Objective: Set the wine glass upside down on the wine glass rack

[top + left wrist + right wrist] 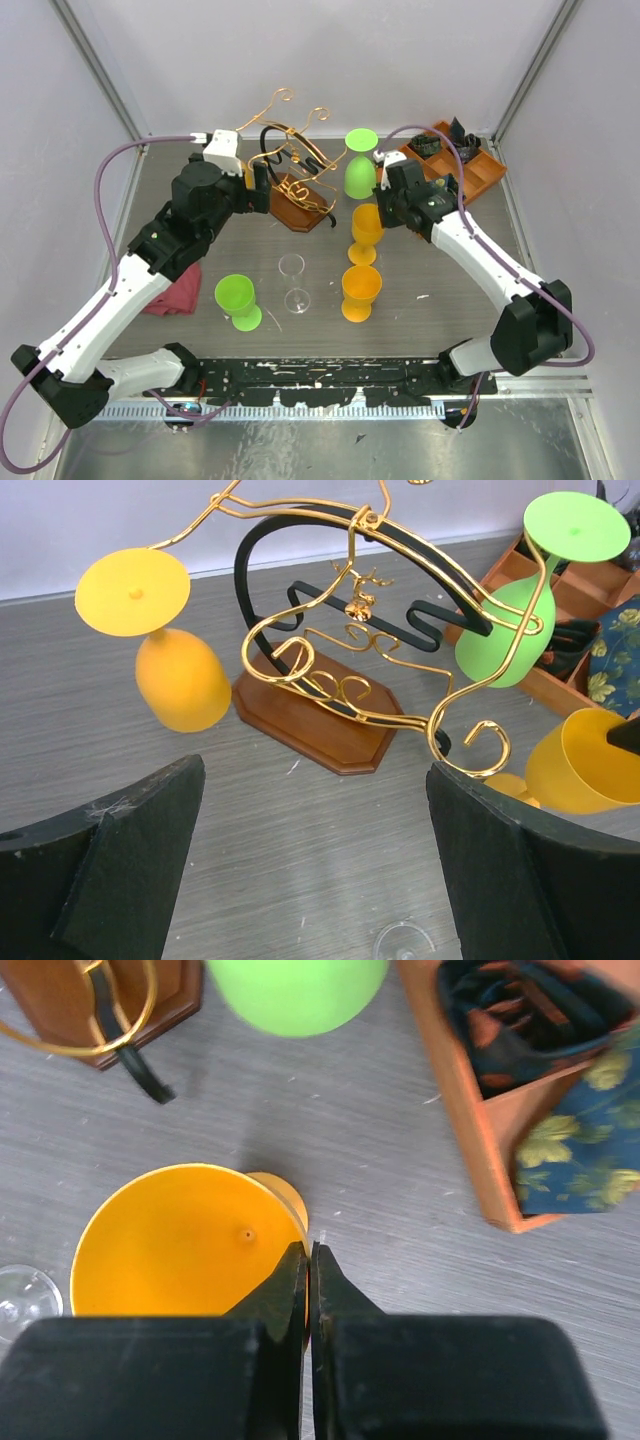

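Note:
An upright orange wine glass (366,226) (170,1250) stands on the table right of the wine glass rack (292,160) (350,670). My right gripper (384,207) (309,1250) is shut on its rim, one finger inside the bowl and one outside. The rack has gold wire arms, a black loop and a brown wooden base (303,207). A green glass (359,165) (505,630) hangs upside down on its right side and an orange glass (170,675) on its left. My left gripper (258,186) (315,770) is open and empty in front of the rack.
Three more upright glasses stand on the table: a second orange one (361,291), a clear one (293,283) and a green one (237,301). An orange compartment tray (493,178) (450,1110) sits back right. A red cloth (176,296) lies at the left.

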Robot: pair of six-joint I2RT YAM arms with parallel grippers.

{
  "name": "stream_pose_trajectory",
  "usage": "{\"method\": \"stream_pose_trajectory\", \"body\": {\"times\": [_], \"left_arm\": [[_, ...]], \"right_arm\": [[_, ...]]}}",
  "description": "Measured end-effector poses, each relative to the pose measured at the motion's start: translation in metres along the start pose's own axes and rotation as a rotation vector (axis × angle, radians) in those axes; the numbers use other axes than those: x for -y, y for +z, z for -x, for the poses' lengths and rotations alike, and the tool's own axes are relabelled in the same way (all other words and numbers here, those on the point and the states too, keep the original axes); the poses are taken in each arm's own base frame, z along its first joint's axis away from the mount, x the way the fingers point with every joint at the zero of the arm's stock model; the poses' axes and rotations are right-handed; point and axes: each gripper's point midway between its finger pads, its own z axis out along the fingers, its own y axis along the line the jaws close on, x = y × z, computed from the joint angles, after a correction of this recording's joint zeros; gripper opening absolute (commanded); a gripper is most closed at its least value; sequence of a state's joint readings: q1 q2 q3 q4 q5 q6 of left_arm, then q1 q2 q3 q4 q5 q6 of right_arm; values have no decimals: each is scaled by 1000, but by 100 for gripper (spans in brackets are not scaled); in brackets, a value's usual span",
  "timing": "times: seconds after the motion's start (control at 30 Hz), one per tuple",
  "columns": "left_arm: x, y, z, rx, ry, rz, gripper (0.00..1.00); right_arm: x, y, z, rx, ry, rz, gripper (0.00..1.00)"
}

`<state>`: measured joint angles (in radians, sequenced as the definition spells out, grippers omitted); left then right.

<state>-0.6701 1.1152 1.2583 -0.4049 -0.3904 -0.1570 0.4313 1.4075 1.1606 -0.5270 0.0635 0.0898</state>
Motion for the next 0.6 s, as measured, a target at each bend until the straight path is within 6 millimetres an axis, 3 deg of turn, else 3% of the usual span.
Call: {"method": "stream_pose_trajectory", "body": {"times": [0.1, 0.2, 0.4, 0.5, 0.6], "left_arm": [[-1, -2, 5, 2, -35, 11, 98], [-3, -5, 20, 18, -98, 42, 98], [-5, -4, 43, 54, -219, 92, 98], [-4, 0, 42, 52, -290, 108, 99], [2, 3, 42, 52, -386, 104, 98]], "right_arm": [[17, -17, 19, 15, -17, -102, 1], [44, -45, 50, 69, -28, -263, 1], [97, -132, 129, 273, -24, -597, 1], [102, -166, 156, 396, -16, -623, 1], [94, -205, 182, 602, -10, -556, 1]]}}
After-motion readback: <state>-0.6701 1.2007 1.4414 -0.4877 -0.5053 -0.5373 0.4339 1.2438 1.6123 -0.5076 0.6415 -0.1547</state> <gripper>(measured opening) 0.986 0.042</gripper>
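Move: Ahead and to the left of the right hand, which already pinches the orange glass by its rim, stands the gold rack: its middle is about 8 cm farther out, 15 cm left and 3 cm above. The hung green glass lies roughly 7 cm ahead and 4 cm left, 2 cm higher; the wooden tray some 14 cm ahead, 12 cm right and 13 cm below. From the left hand the rack is about 15 cm ahead, 7 cm right and 12 cm down. Hoisting the orange glass by its pinched rim, the right hand goes up quickly, about 27 cm, while swinging some 10 cm right, away from the rack and clear of the green glass. Its fingers stay shut and tip up about 40 degrees towards level, turning clockwise. The empty, open left hand rises 4 cm, rolling its left side down. ##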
